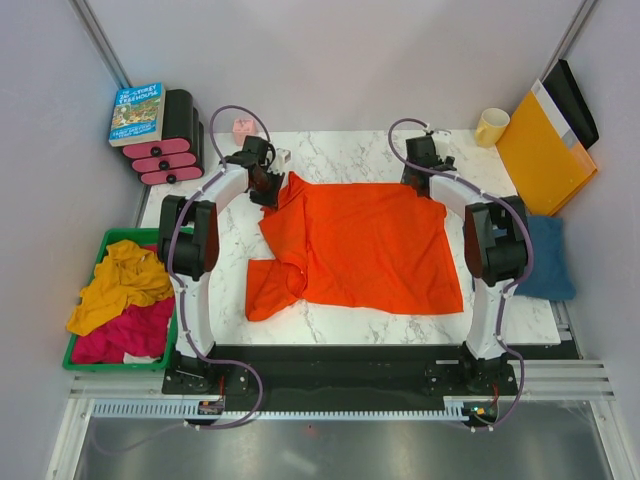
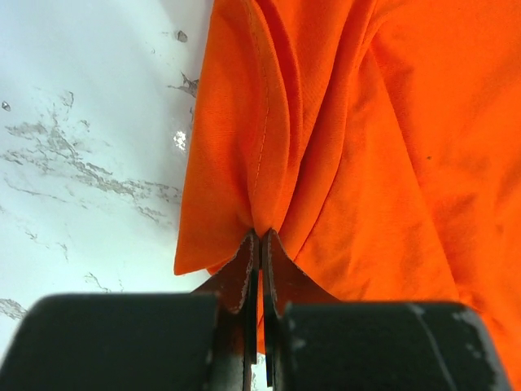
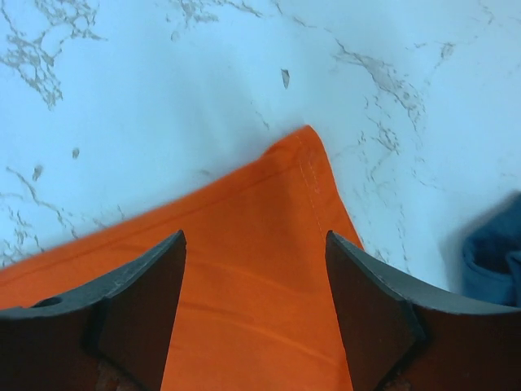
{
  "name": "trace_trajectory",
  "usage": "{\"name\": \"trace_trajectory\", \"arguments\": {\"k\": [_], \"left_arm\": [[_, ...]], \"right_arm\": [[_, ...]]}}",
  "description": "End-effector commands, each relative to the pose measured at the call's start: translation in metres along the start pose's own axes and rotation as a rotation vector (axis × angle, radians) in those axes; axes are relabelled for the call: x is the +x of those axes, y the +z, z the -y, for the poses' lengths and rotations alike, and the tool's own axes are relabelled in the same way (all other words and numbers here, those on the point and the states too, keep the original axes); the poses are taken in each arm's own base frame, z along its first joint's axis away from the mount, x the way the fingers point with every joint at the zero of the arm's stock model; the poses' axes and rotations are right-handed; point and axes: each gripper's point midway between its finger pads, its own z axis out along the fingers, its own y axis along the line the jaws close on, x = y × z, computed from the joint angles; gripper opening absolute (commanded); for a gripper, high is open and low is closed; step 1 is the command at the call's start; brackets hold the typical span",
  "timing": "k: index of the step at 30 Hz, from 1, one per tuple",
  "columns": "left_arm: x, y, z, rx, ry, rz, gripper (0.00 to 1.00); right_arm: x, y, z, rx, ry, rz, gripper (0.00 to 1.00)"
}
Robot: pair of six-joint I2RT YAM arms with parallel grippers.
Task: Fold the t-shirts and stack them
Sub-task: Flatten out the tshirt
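Observation:
The orange-red t-shirt point(image 1: 360, 245) lies spread on the marble table, with a sleeve bunched at its near left. My left gripper point(image 1: 268, 186) is at the shirt's far left corner. In the left wrist view its jaws point(image 2: 261, 238) are pressed together on a pinched fold of the orange cloth point(image 2: 342, 147). My right gripper point(image 1: 426, 186) hovers over the far right corner. Its fingers point(image 3: 255, 242) stand apart on either side of the flat hem corner point(image 3: 301, 155). The dark blue t-shirt point(image 1: 546, 258) sits folded at the table's right edge and shows as blue cloth point(image 3: 495, 252) in the right wrist view.
A green bin point(image 1: 150, 234) of yellow and pink clothes stands on the left. A book point(image 1: 137, 113) lies on black and pink drawers point(image 1: 165, 150) at the back left. A yellow mug point(image 1: 491, 126) and an orange-yellow envelope point(image 1: 545, 150) are at the back right.

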Motion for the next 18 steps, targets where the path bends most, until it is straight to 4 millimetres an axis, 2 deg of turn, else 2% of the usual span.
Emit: {"name": "trace_trajectory", "arguments": {"k": [1, 5, 6, 7, 9, 13, 18], "left_arm": [[-0.015, -0.023, 0.005, 0.004, 0.048, 0.054, 0.02], [-0.014, -0.023, 0.004, 0.001, 0.057, 0.052, 0.02], [-0.015, -0.023, 0.004, 0.004, 0.057, 0.056, 0.02], [-0.015, -0.023, 0.003, 0.002, 0.057, 0.054, 0.02], [-0.016, -0.022, 0.004, 0.004, 0.057, 0.054, 0.02], [-0.017, -0.021, 0.004, 0.006, 0.056, 0.056, 0.02], [-0.017, -0.02, 0.003, 0.004, 0.051, 0.053, 0.02]], "right_arm": [[-0.018, 0.023, -0.006, -0.021, 0.084, -0.001, 0.77], [-0.018, 0.042, -0.001, -0.003, 0.096, -0.028, 0.77], [-0.009, 0.05, -0.001, 0.004, 0.087, -0.052, 0.77], [-0.018, 0.052, -0.004, -0.002, 0.096, -0.044, 0.77], [-0.008, 0.06, -0.001, 0.02, 0.072, -0.083, 0.77], [0.0, 0.064, -0.003, 0.021, 0.063, -0.1, 0.77], [0.021, 0.074, 0.002, 0.035, 0.072, -0.168, 0.77]]}}
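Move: The far right corner of the orange t-shirt is what the right hand goes for: roughly 6 cm ahead, 5 cm to its right and 6 cm below. Past it the yellow mug stands about 17 cm ahead and 19 cm right, while the blue folded cloth lies some 27 cm right and 17 cm back. From the left hand, the same corner is about 52 cm right and 8 cm farther out. The t-shirt's far right corner is approached by the right hand, fingers still held well apart: it sinks about 5 cm while sliding some 4.5 cm forward and nearly 3 cm right, then finishes almost straight down, tipping slightly more steeply downward. The left hand stays put, keeping its pinch on the gathered cloth at the far left. ##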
